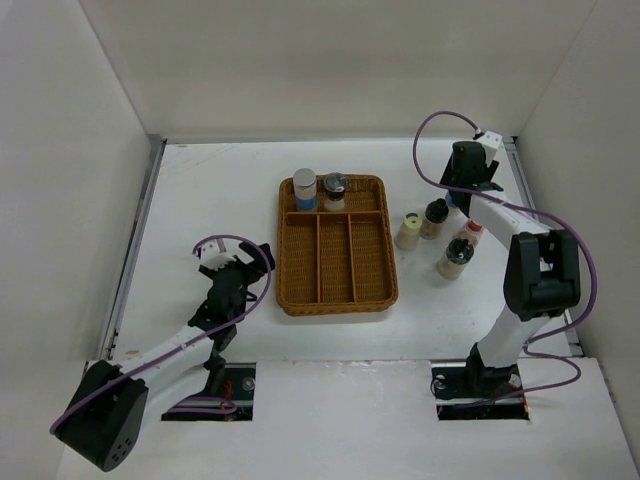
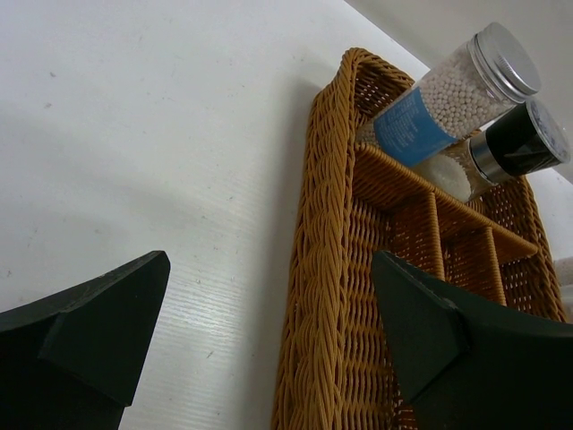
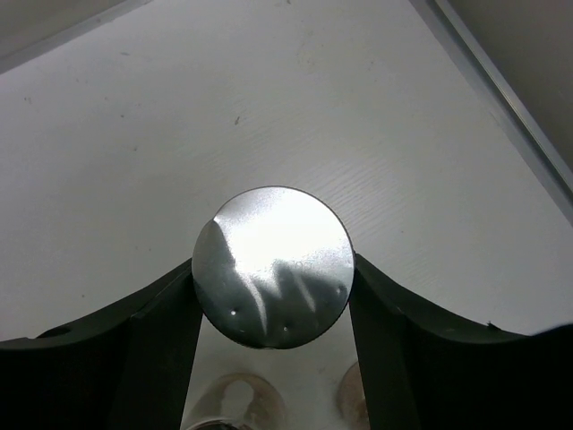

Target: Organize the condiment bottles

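The wicker tray (image 1: 337, 300) sits mid-table. Its back compartment holds a white blue-banded, silver-capped bottle (image 1: 304, 188) and a dark-capped bottle (image 1: 334, 190); both also show in the left wrist view, the blue-banded one (image 2: 448, 98) and the dark-capped one (image 2: 519, 143). Right of the tray stand a cream-capped bottle (image 1: 409, 230), a dark-capped one (image 1: 435, 218), a pink-capped one (image 1: 468, 232) and another (image 1: 453, 258). My right gripper (image 1: 466, 185) is behind them, its fingers pressed on both sides of a silver cap (image 3: 273, 266). My left gripper (image 1: 248, 268) is open and empty just left of the tray.
The tray's three long front compartments (image 1: 337, 255) hold nothing. White walls enclose the table on the left, back and right, with a metal rail (image 3: 510, 98) along the right edge close to my right gripper. Two blurred bottle tops (image 3: 233, 403) show below my right fingers.
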`<state>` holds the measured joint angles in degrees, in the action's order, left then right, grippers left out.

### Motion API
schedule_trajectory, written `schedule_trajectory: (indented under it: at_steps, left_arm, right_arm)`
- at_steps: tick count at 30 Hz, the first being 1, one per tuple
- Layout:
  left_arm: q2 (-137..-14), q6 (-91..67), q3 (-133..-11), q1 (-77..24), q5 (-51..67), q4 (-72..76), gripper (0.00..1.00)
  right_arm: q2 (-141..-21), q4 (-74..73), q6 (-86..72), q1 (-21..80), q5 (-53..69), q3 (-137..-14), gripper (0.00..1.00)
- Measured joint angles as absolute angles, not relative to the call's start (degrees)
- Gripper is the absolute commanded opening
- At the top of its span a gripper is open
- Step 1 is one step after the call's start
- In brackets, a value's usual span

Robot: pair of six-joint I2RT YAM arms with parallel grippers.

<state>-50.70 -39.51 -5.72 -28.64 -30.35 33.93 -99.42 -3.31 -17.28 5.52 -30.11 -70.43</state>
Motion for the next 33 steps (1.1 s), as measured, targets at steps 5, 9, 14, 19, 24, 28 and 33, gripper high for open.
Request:
schedule_trajectory:
  at_steps: [5,9,14,19,24,28,33]
  left_arm:
    - [-51.1,-39.5,-5.7,-28.7,-30.3,34.1,1.00]
    - [-51.1,-39.5,-5.7,-28.7,-30.2,34.1,1.00]
    - [-51.1,-39.5,-5.7,-28.7,-30.2,34.1,1.00]
    - [-51.0,-39.5,-5.7,-28.6,-30.2,34.1,1.00]
    - [-51.0,-39.5,-5.7,-28.6,-30.1,34.1,1.00]
    - [-50.6,-39.5,-5.7,-28.6,-30.2,34.1,1.00]
    - [-50.2,-39.5,-5.7,-28.6,-30.2,34.1,1.00]
  right_arm:
    - [-98.4,-2.2,-16.2,5.8,-30.6,-69.1,0.55]
    - [-94.0,-2.2,-13.6,7.5,-32.6,-67.3,0.54]
    - [-87.6,1.7,-10.9,14.0,-34.3,-67.6,0.54]
    - [-87.8,4.6,-10.8,22.5,-32.8,-70.8,0.54]
    - [-93.9,5.3,-11.8,28.5,-30.3,-75.0,0.54]
    - [-99.9,5.5,-12.3,31.2,-29.1,-76.8,0.54]
    - [-104.9,5.2,-13.0,32.3,-28.3,-77.3,0.54]
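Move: The right hand holds the blue-labelled bottle standing on the table; its place, the free right end of the basket's far compartment, is about 26 cm to the left, level fore and aft and some 8 cm below. The basket's black-capped bottle is about 33 cm left and level. On the table, the dark-capped bottle is 7 cm back, 8 cm left, and the pink-capped one 10 cm straight back. From the left hand, the place is about 20 cm ahead, 26 cm right, slightly below. Keeping its grip around the top of the blue-labelled bottle, the right hand draws back a couple of centimetres as it lifts the bottle off the table, then swings it some 25 cm to the left in an arc that peaks about 12 cm up. The wrist turns about 30 degrees counter-clockwise on the way, tipping up a little at the top, and the hand sinks roughly 9 cm again as it slows, lowering the bottle into the basket's far compartment with the fingers still closed on it. ##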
